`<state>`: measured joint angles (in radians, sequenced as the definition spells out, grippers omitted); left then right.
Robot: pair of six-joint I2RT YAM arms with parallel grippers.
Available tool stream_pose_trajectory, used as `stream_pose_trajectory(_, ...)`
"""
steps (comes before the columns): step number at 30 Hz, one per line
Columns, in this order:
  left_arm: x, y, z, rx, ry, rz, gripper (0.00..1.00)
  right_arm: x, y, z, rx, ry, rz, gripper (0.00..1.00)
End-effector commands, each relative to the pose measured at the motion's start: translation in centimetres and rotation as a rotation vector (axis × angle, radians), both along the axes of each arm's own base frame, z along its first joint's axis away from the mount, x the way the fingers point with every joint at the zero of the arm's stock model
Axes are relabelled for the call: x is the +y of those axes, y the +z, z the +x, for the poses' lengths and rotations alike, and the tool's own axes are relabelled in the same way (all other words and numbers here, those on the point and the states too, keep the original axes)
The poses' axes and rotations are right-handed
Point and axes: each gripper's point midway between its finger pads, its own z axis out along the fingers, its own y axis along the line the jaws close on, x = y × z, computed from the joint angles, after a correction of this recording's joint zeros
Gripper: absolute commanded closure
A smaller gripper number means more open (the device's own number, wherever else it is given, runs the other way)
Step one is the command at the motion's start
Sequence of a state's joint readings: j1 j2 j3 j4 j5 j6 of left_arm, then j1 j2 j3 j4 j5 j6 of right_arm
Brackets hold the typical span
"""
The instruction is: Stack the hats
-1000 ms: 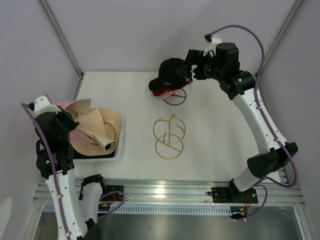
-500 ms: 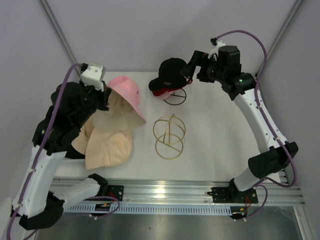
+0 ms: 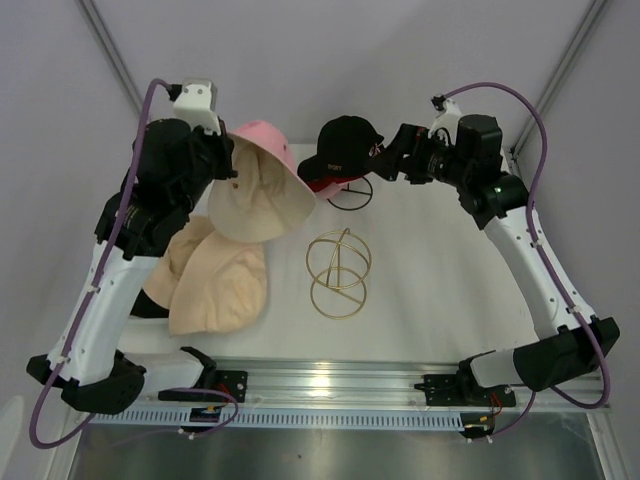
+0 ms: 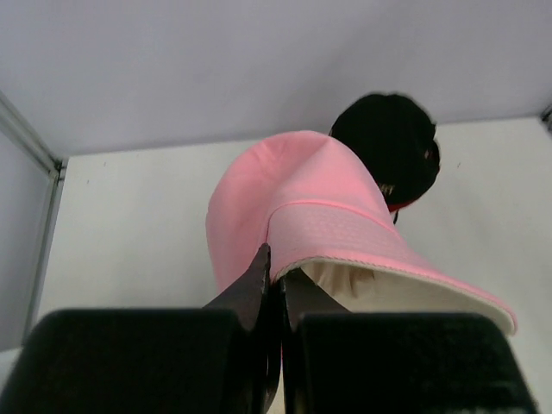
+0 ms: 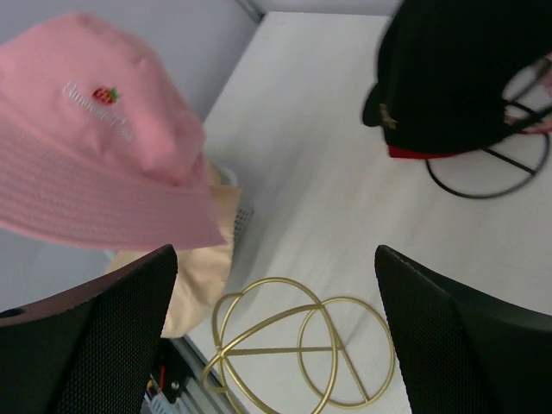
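My left gripper is raised over the back left of the table, shut on the brim of the pink bucket hat. The hat hangs tilted, showing its cream lining. In the left wrist view the closed fingertips pinch the brim edge of the pink hat. The wide beige hat lies crumpled on the table at the left, also seen as the beige hat. My right gripper hovers open and empty at the back, just right of the black cap; in its own view, the right gripper frames the table below.
A black baseball cap with red under its visor sits on a black wire stand at the back centre. A gold wire hoop frame stands mid-table. A dark item in a white tray shows under the beige hat.
The left arm has lifted the pink hat off the beige hat and carried it up and toward the back centre. The right arm drew back slightly to the right of the cap.
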<state>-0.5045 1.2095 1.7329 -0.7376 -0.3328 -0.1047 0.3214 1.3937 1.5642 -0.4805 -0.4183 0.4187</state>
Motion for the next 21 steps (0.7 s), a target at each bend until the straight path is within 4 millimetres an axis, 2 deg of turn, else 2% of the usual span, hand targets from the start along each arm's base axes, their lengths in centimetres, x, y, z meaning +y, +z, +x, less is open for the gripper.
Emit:
stream_pose_trajectory(1, -2.1, 4.4, 1.1, -0.089, -0.043, -0.116, 0.99, 3.7, 4.5, -3.6, -0.248, 0.279, 0.062, 0.01)
stream_pose_trajectory(2, -2.6, 4.0, 1.4, -0.071, -0.055, -0.112, 0.99, 4.4, 4.4, -4.3, -0.283, 0.331, 0.037, 0.01)
stream_pose_trajectory(3, -3.4, 4.2, 1.4, -0.071, -0.073, -0.113, 0.99, 4.8, 4.7, -4.1, -0.376, 0.348, -0.042, 0.01)
stream_pose_trajectory(6, -4.6, 2.8, 2.1, -0.026, -0.081, -0.076, 0.99, 6.4, 3.5, -4.1, -0.464, 0.387, -0.199, 0.01)
stream_pose_trajectory(9, -5.3, 2.2, 2.7, -0.007, -0.094, -0.061, 0.99, 7.2, 3.8, -4.4, -0.568, 0.449, -0.225, 0.01)
stream_pose_trajectory(11, -5.7, 1.9, 3.2, -0.001, -0.100, -0.055, 0.99, 7.9, 4.0, -5.4, -0.641, 0.498, -0.226, 0.01)
stream_pose_trajectory(13, -6.2, 1.6, 3.4, 0.014, -0.118, -0.052, 0.99, 8.0, 5.0, -5.5, -0.731, 0.469, -0.248, 0.01)
stream_pose_trajectory(14, -7.0, 2.1, 3.2, 0.014, -0.158, -0.069, 0.99, 8.5, 4.7, -5.7, -0.742, 0.474, -0.261, 0.01)
stream_pose_trajectory(16, -7.8, 2.4, 2.8, 0.013, -0.207, -0.088, 0.99, 8.8, 3.8, -4.5, -0.746, 0.441, -0.330, 0.01)
stream_pose_trajectory(17, -8.2, 2.3, 2.6, 0.016, -0.228, -0.094, 0.99, 9.1, 4.1, -4.2, -0.756, 0.440, -0.343, 0.03)
stream_pose_trajectory(18, -8.6, 2.7, 1.9, 0.007, -0.264, -0.106, 0.99, 9.4, 3.8, -4.1, -0.753, 0.446, -0.355, 0.05)
stream_pose_trajectory(19, -8.8, 2.7, 1.6, 0.008, -0.278, -0.106, 0.99, 9.8, 2.7, -3.3, -0.729, 0.448, -0.381, 0.15)
stream_pose_trajectory(21, -9.0, 3.0, 0.5, 0.000, -0.319, -0.109, 0.99, 9.9, 2.2, -2.8, -0.720, 0.442, -0.396, 0.36)
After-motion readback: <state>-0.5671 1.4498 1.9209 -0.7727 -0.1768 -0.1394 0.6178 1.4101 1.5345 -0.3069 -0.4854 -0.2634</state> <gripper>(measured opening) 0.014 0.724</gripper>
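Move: The left gripper already holds the pink bucket hat, whose middle lies some 6 cm right, 4 cm ahead and 4 cm below it; from the open right gripper that middle is about 28 cm left and 2 cm back, the near brim edge only 18 cm left and 5 cm back. From the left hand, the gold stand is roughly 22 cm right, 6 cm back and 35 cm below, and the black cap 24 cm right, 33 cm ahead and 30 cm below. Bring the left gripper, still pinching the hat, about 8 cm right and a little forward, rising slightly, then sinking, with a slight clockwise turn. Meet it with the right gripper: draw back some 5 cm while going about 10 cm left, roll it counter-clockwise as seen from behind the hand and swing the fingers left so they straddle the near brim, then start closing late. ##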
